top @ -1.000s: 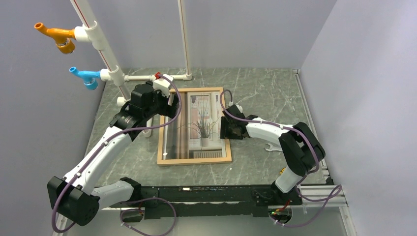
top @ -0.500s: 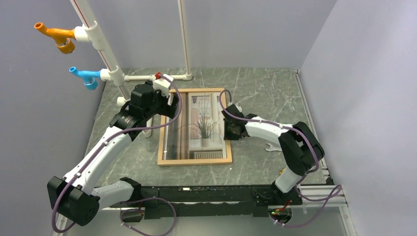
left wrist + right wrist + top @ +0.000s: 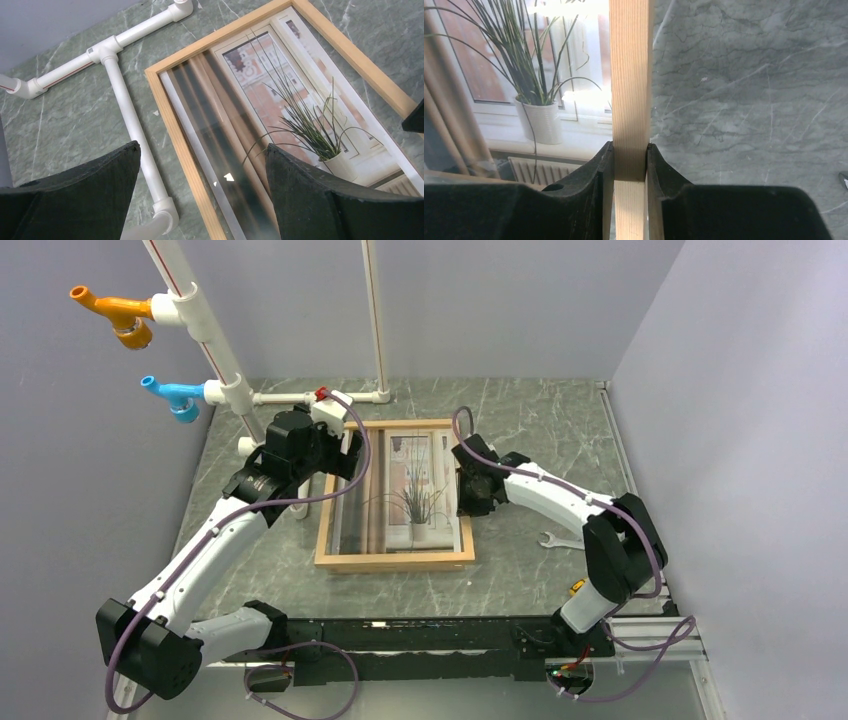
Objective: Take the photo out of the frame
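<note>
The frame [image 3: 395,562], thin light wood, lies mid-table with the photo [image 3: 415,495] of a spiky potted plant inside it, behind a reflective pane. My right gripper [image 3: 468,490] is shut on the frame's right rail. In the right wrist view the fingers clamp the wooden rail [image 3: 630,75] from both sides at the gripper [image 3: 630,147], with the photo [image 3: 539,65] to the left. My left gripper [image 3: 345,455] hovers open over the frame's left rail [image 3: 175,130], holding nothing. Its jaws [image 3: 202,147] straddle that rail and the edge of the photo [image 3: 280,85].
A white pipe stand [image 3: 225,370] with orange and blue fittings rises at the back left. Its base pipes [image 3: 127,115] lie on the table just left of the frame. A wrench [image 3: 560,540] lies on the table to the right of the frame.
The right gripper has closed onto the frame's right rail. The frame has shifted slightly and its right side looks a little raised. The left arm has not moved.
</note>
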You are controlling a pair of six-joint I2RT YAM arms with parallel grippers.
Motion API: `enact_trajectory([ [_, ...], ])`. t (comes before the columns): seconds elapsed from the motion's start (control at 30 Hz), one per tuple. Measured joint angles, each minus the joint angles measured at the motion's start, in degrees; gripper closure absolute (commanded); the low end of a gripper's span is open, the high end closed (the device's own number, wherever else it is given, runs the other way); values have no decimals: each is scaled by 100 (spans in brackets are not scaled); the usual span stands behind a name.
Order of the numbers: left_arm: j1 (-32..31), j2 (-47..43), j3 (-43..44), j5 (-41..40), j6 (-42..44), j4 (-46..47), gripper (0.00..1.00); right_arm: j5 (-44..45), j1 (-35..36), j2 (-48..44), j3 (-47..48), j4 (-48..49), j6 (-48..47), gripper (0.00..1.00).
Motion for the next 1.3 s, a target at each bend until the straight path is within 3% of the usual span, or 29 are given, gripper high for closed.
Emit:
enact_trajectory([
  [0.2,0,0,0,-26,0,0,4,-420,-387,-74,94,-203,-37,100],
  [0.77,0,-39,0,-103,2,2,4,-1281,-2509,-186,140,-411,-444,100],
  [1.1,0,-138,0,-101,2,7,4,-501,-3576,-734,-656,-389,249,100],
  [1.3,0,-157,0,-101,2,9,4,-98,-3847,-901,-680,-385,994,100],
])
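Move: The right hand grips the right rail of the frame, whose middle is about 17 cm to the left and 3 cm farther out. It is headed for the clear table some 20 cm to its right and 3 cm ahead. The photo lies about 6 cm below, 17 cm left and 2 cm ahead; the wrench about 26 cm right and 11 cm back. From the left hand, the photo is some 10 cm right, 4 cm back and 25 cm below. Rightward, slowly and then faster, the right hand sweeps the already raised frame about 20 cm away from the photo, keeping its pinch on the rail. It bows some 4 cm forward and 2 cm up early on, gives most of the rise back, and turns the frame clockwise by about 45 degrees. ##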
